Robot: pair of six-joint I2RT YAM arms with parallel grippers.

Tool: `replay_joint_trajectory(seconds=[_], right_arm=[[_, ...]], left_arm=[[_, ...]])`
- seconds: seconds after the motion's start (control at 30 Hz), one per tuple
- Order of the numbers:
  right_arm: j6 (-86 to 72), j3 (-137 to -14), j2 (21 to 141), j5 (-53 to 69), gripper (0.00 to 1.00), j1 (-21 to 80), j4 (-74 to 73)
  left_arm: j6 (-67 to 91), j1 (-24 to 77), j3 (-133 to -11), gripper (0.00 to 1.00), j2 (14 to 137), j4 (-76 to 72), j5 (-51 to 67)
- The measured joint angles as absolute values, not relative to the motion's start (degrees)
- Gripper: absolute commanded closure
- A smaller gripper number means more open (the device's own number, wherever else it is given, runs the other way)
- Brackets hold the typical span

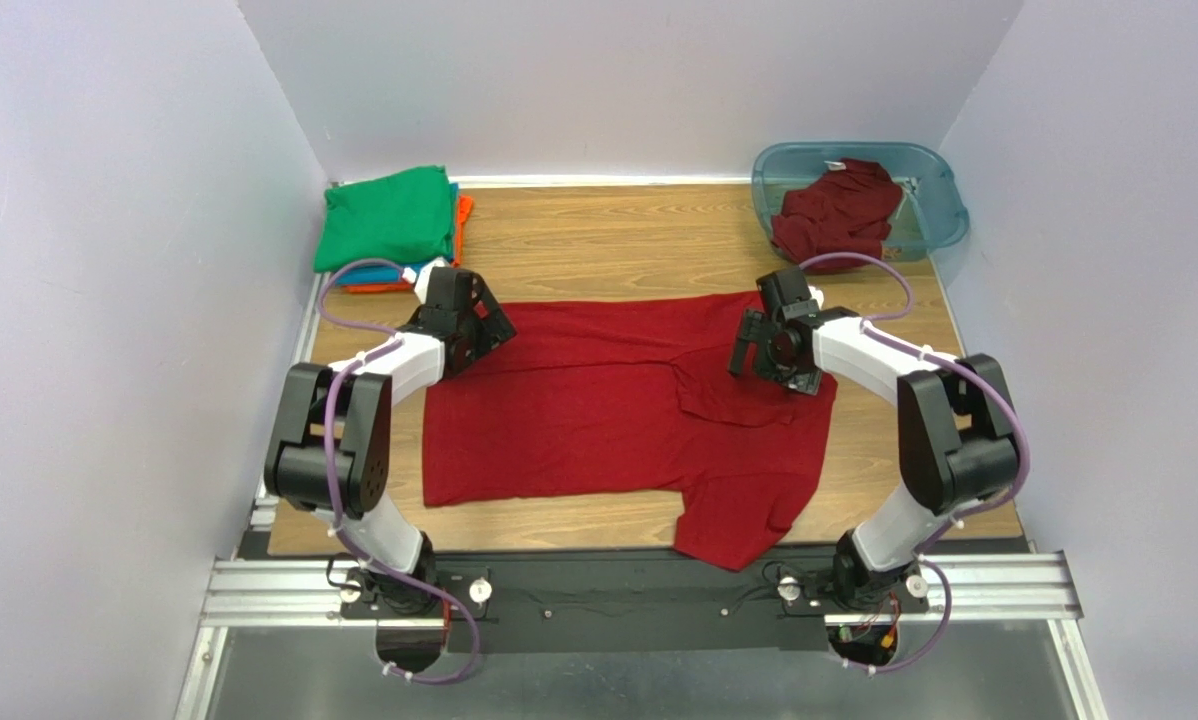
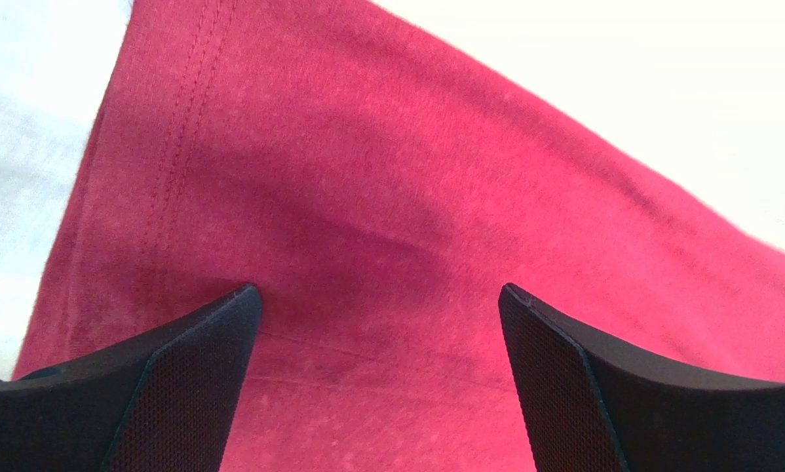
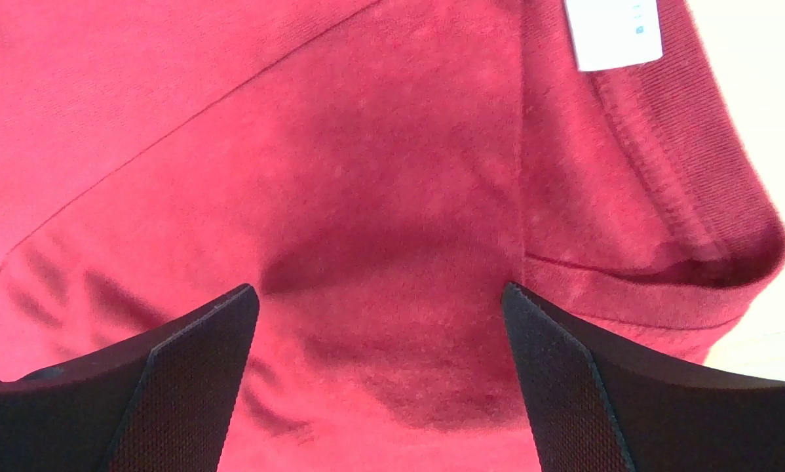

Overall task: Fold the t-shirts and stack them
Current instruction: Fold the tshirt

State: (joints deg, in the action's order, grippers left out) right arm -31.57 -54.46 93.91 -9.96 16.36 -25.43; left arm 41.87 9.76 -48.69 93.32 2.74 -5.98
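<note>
A dark red t-shirt [image 1: 605, 405] lies spread flat across the middle of the table, one sleeve hanging toward the front edge. My left gripper [image 1: 478, 333] hovers over its far left hem corner, jaws wide open with only cloth [image 2: 367, 226] below them. My right gripper [image 1: 751, 348] hangs over the collar area at the far right, also open, with the collar and its white label [image 3: 613, 29] just beyond the fingers. A folded green t-shirt [image 1: 387, 218] tops a stack at the far left, orange [image 1: 464, 218] and blue edges showing beneath. Another dark red t-shirt [image 1: 838, 210] lies crumpled in the tub.
The translucent teal tub [image 1: 936, 188] stands at the far right corner. White walls enclose the table on the left, back and right. Bare wood [image 1: 620, 240] shows between the stack and the tub. A metal rail [image 1: 635, 585] runs along the near edge.
</note>
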Motion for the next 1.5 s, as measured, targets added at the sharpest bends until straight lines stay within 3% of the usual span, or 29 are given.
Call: replay_joint_trajectory(seconds=[0.87,1.07,1.3,1.5], right_arm=[[-32.73,-60.27,99.53,-12.75,0.00,10.17,-24.43],[-31.90,-60.49,90.94,-10.74,0.00,10.02,-27.51],[-31.42,-56.82,75.24,-8.05,0.00,10.02,-28.58],[-30.98,-52.49,73.06,-6.33,0.00,10.02,-30.04]], left_arm=[[39.13,10.90,-65.45,0.02,105.67,6.61,-6.33],[39.20,11.33,-61.67,0.02,94.02,10.33,-8.43],[42.85,14.37,-46.24,0.02,73.30,11.09,-9.87],[51.68,25.78,-31.73,0.02,61.73,17.65,-10.70]])
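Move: The t-shirt lies spread right under my open fingertips, its middle about 11 cm back and 21 cm right of my left hand, and some 8 cm back and 24 cm left of my right. The folded stack sits roughly 16 cm ahead and 17 cm left of my left hand. From my right hand, the sleeve fold is about 6 cm back and 5 cm left; the basket is some 26 cm ahead and 17 cm right. With fingers wide and resting on the t-shirt, I push it forward with both hands, the left about 7 cm, the right 4 cm forward and as much to the right. Then I lift both clear by roughly 10 cm, tipping the fingertips up; my left sweeps back some 20 cm while sinking towards the shirt's near edge, my right backs off a few centimetres, still high. ##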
